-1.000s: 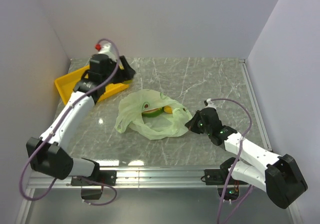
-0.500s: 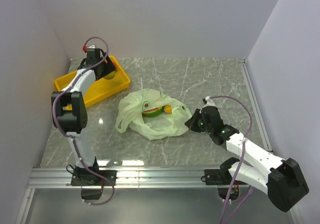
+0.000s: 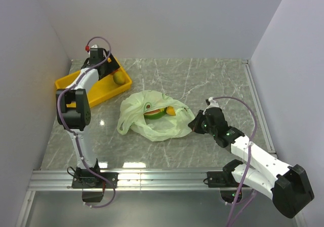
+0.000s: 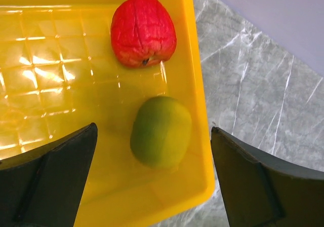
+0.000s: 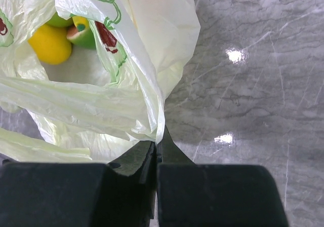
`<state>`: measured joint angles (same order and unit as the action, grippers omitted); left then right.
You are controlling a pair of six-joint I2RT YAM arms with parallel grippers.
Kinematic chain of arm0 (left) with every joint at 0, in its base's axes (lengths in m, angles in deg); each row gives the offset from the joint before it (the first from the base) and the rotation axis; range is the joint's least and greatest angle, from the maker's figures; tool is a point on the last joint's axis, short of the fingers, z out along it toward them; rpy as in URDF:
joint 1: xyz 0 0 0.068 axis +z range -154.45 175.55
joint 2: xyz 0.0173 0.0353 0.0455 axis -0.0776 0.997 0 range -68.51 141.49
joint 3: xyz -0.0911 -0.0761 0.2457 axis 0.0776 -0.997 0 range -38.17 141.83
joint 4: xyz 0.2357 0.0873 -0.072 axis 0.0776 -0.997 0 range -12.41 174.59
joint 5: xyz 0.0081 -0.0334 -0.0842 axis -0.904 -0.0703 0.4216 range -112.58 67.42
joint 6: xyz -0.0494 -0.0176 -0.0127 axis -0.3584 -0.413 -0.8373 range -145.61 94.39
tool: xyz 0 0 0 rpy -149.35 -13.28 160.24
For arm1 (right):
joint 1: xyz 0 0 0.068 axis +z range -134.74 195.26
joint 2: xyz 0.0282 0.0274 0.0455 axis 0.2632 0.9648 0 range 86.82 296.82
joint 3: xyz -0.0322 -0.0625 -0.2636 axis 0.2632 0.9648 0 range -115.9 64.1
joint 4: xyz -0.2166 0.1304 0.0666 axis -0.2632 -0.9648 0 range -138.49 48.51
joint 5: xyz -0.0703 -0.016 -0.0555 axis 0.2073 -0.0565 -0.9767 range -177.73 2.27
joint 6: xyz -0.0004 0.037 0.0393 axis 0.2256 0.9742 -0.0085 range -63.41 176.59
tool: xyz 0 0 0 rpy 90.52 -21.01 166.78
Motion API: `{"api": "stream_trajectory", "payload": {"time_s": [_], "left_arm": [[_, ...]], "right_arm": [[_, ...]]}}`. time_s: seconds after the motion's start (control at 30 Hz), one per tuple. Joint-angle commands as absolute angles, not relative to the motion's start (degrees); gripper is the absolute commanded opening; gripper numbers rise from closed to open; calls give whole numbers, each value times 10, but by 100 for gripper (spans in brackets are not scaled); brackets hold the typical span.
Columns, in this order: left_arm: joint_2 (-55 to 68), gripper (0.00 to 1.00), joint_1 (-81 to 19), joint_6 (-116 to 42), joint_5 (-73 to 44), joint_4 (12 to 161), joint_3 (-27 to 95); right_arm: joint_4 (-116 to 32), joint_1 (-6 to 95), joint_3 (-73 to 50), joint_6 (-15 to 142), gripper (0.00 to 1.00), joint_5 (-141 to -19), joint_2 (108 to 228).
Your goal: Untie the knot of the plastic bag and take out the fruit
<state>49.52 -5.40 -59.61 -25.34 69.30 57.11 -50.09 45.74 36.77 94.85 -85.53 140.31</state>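
The pale green plastic bag [image 3: 152,119] lies open at the table's middle; no tied knot shows. Inside it are a green-and-red fruit [image 3: 154,112] and an orange-yellow fruit [image 3: 171,111]; the right wrist view shows a yellow fruit [image 5: 49,43] and a green one [image 5: 83,32]. My right gripper [image 3: 194,125] is shut on the bag's right edge [image 5: 158,130]. My left gripper [image 3: 105,67] hangs open and empty [image 4: 154,179] over the yellow tray [image 4: 61,85]. In the tray lie a red apple [image 4: 143,30] and a green fruit [image 4: 161,130], the green one also in the top view [image 3: 119,77].
The yellow tray [image 3: 68,85] sits at the back left, close to the left wall. White walls close the table on the left, back and right. Grey marble table [image 3: 217,80] lies behind and to the right of the bag.
My left arm has folded back and lowered over the tray, and the green fruit now shows lying in it. My right gripper has stayed shut on the bag's edge.
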Motion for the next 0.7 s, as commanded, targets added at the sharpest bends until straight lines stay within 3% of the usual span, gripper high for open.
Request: {"api": "stream_trajectory", "payload": {"time_s": [0.0,0.13,0.33,0.4,0.47,0.67], "left_arm": [[411,99,-62,-580,-244,703,547],[325,95,-112,-525,-237,692,481],[189,88,-284,-402,-280,658,384],[138,82,-340,-359,-293,668,334],[113,75,-377,-318,-300,663,303],[83,70,-507,-275,-291,646,264]], "right_arm": [[-505,454,342,938,0,-864,1396],[-504,454,341,932,0,-871,1397],[-497,454,342,921,0,-872,1408],[-496,454,341,919,0,-871,1411],[-493,454,340,919,0,-867,1414],[-490,454,337,917,0,-859,1421]]}}
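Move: The yellow fruit left in the open plastic bag lies about 19 cm back and 30 cm to the right of the left hand, some 9 cm lower; a green-and-red slice sits about 7 cm to that fruit's left. Just below the left hand, in the yellow box, is the mango, about 2 cm ahead and 3 cm right; the red apple is 9 cm straight ahead. From the right hand, the yellow fruit is some 13 cm ahead and 10 cm left. The mango, already released, is left in the yellow box as the empty left hand backs up and out, then swings right to come over the open bag: roughly 26 cm back, 25 cm right and 10 cm up. The wrist turns about 55 degrees clockwise and the wide-open fingers narrow partly, while the right hand stays almost still, keeping its pinch on the bag's edge. ##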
